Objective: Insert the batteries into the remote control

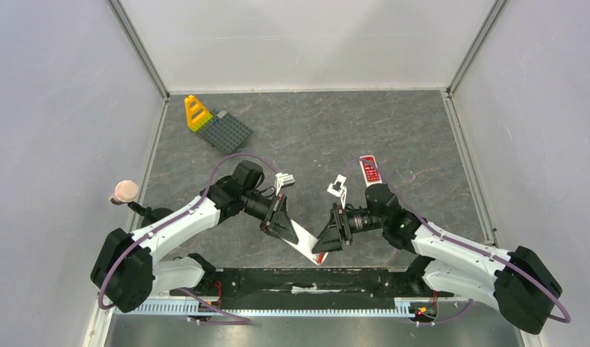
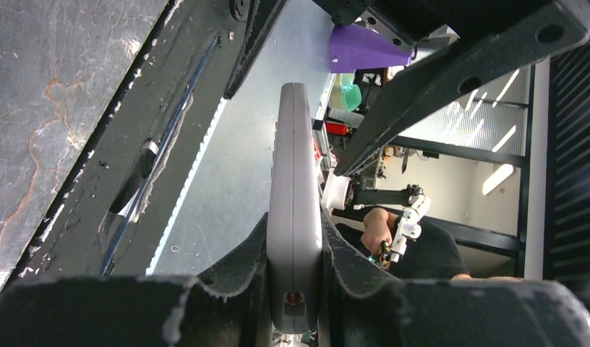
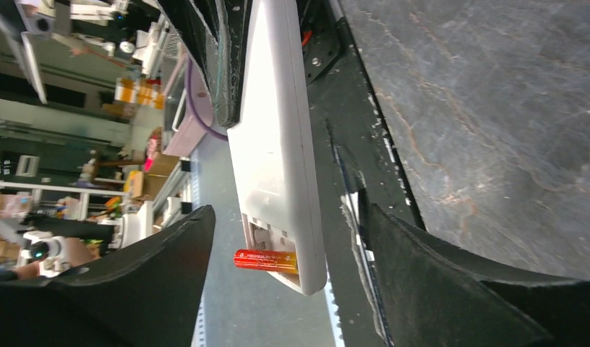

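My left gripper [image 1: 286, 230] [image 2: 295, 289] is shut on a white remote control [image 1: 304, 244] [image 2: 294, 202], holding it edge-on above the table's near edge. The remote's [image 3: 278, 152] back faces the right wrist view, with its battery compartment uncovered at the free end. One red-orange battery [image 3: 265, 261] sits crosswise in that compartment, one end sticking out past the remote's side. My right gripper [image 1: 322, 246] [image 3: 285, 238] is open, its fingers standing either side of that end and touching neither the remote nor the battery. No other batteries are in view.
A second, red remote [image 1: 369, 170] lies on the grey table beyond the right arm. At the back left are a grey studded baseplate [image 1: 229, 131] and a yellow block [image 1: 197, 113]. A pink round object [image 1: 124, 191] stands at the left wall. The black base rail [image 1: 306, 282] runs below the grippers.
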`<state>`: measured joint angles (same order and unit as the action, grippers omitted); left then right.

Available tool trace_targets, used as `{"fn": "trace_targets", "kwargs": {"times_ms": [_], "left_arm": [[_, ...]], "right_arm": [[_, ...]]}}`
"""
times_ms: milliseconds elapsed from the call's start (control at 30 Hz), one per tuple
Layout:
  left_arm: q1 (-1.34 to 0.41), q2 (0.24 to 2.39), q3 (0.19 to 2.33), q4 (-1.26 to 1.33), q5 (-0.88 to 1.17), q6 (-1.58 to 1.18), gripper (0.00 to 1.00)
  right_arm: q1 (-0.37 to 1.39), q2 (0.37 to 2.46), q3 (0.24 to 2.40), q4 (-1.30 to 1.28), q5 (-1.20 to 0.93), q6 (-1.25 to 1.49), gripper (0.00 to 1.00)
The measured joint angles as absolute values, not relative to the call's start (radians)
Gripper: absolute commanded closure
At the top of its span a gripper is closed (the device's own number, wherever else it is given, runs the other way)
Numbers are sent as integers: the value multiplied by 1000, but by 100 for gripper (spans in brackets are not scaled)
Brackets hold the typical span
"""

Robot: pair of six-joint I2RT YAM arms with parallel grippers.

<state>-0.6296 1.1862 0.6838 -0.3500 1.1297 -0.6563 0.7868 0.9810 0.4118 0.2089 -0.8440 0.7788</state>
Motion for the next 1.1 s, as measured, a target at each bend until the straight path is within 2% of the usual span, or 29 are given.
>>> {"fn": "trace_targets", "kwargs": {"times_ms": [200,467,633,767,833,900,1000,1100], "left_arm": [[-630,1185,685,-366,1142,-633,98],[-630,1184,692,-370,1176,-606,98],[-630,1184,695,-372,1197,-588,98],[-630,1184,707,-389,1203,-585,81],[-630,1182,717,-396,1205,-585,64],[-630,1178,723,-390,1201,-587,53],[-630,1168,730,-339,1174,-603,42],[-630,1150,730,-271,1149,-639,37]], "right_arm": [[787,1016,396,363,-892,888,55],[781,1061,371,466,-916,965,69],[781,1073,344,549,-931,1028,86],[779,1090,318,645,-939,1096,100],[776,1096,307,696,-942,1134,100],[775,1096,299,730,-943,1163,100],[780,1096,299,781,-942,1204,100],[780,1096,299,817,-942,1236,100]]}}
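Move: The right hand, open around the free end of the white remote control, goes for that remote; its middle lies about 4 cm to the left and 1 cm ahead, roughly level. The red battery standing out of its bay is some 2 cm back, level to the side. A red-faced remote on the table lies around 24 cm ahead, 20 cm right and 13 cm lower. From the left hand, which still grips the white remote, its middle is about 4 cm right, 3 cm back and 1 cm down. Upward, with a centimetre to the left, the right hand rises about 4 cm while its fingers close and pinch the battery end of the white remote; its wrist tilts some 15 degrees. The left hand rises about 3 cm, easing back at first; once the right has its grip, the left fingers open and draw off forward and up. ##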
